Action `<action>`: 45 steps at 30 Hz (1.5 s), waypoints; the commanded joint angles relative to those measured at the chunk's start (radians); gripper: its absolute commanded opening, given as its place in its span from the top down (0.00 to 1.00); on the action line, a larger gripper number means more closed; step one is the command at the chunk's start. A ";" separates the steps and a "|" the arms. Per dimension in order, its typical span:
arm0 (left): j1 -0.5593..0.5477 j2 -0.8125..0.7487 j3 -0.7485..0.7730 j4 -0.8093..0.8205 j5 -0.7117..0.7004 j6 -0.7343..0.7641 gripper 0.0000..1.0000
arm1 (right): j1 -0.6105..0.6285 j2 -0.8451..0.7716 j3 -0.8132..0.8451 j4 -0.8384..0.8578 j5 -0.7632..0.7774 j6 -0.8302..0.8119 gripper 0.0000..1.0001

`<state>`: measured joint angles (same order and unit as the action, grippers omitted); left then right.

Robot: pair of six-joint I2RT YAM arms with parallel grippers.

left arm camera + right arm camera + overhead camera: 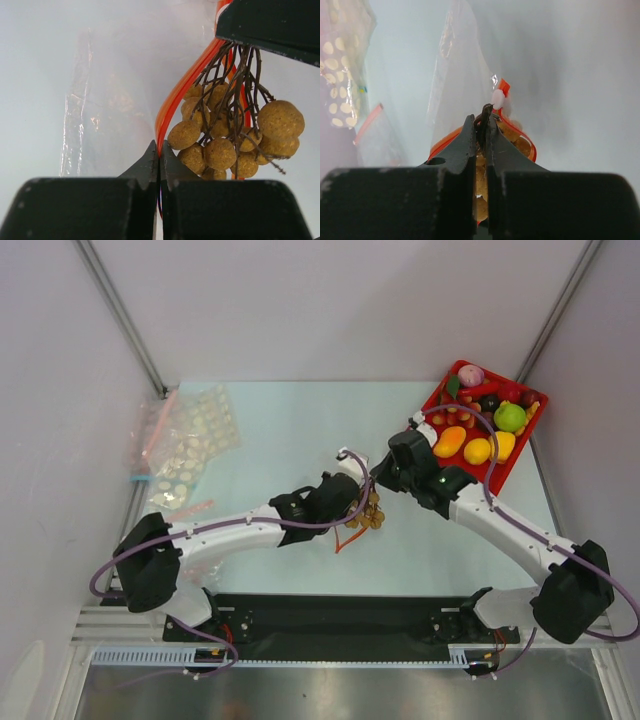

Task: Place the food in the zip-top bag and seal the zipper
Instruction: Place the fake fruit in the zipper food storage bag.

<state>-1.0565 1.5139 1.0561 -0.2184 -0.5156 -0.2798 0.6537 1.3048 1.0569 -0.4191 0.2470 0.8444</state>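
The clear zip-top bag [110, 110] hangs in mid-table, and my left gripper [160, 151] is shut on its red-orange zipper strip [172, 102]. My right gripper [486, 119] is shut on the dark stems of a brown nut-like cluster [235, 137]. It holds the cluster in the bag's open mouth, where the strip [522, 137] loops around the nuts. A white slider [498, 98] sits on the strip. In the top view, the left gripper [352, 506] and right gripper [378, 490] meet over the cluster [366, 517].
A red tray [506, 472] at the back right holds orange, yellow, green, red and purple toy food. Dotted bags [190, 440] with pink and blue strips lie at the back left. Another red-stripped bag [190, 507] lies by the left arm. Walls and frame posts close both sides.
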 commanded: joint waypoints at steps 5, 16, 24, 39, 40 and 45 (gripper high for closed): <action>-0.026 0.020 0.048 0.053 -0.083 -0.016 1.00 | -0.052 -0.067 -0.038 0.020 -0.138 0.206 1.00; -0.071 0.058 0.050 0.096 -0.141 -0.007 1.00 | -0.149 -0.134 -0.208 0.197 -0.318 0.395 1.00; -0.071 0.020 0.042 0.119 -0.048 -0.036 1.00 | -0.151 -0.203 -0.271 0.238 -0.186 0.433 1.00; -0.060 -0.100 0.001 0.131 0.218 -0.033 1.00 | -0.125 -0.380 -0.370 0.221 0.174 0.487 1.00; -0.051 -0.106 0.005 0.128 0.265 -0.038 1.00 | -0.109 -0.384 -0.367 0.209 0.205 0.475 1.00; 0.000 -0.121 0.004 0.111 0.374 -0.073 1.00 | -0.023 -0.391 -0.357 0.229 0.319 0.443 1.00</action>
<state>-1.0798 1.4391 1.0603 -0.1352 -0.2481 -0.3153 0.5919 0.9310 0.6674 -0.2253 0.4141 1.3079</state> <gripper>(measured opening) 0.010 0.053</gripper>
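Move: The mouth of the orange-zipped food bag, where the bunch of longans is to go, lies about 4 cm back, 2 cm left and 7 cm below the right hand. That hand holds the bunch by its stems, the fruit hanging some 4 cm back and 8 cm below it. From the left hand, pinching one lip of the mouth, the bunch lies about 5 cm right, roughly level fore and aft, 2 cm lower. The red tray sits roughly 22 cm right of the right hand, 13 cm ahead and 15 cm below. The longan bunch, still pinched by its stems, is lowered about 3 cm and drawn slightly back by the right hand, then carried some 5 cm right and back up as the wrist rolls left side up and turns clockwise, about 25 degrees each. The bag lip, kept shut in the left fingers, follows late: right about 5 cm, back and up nearly 4, tilting left side down. ##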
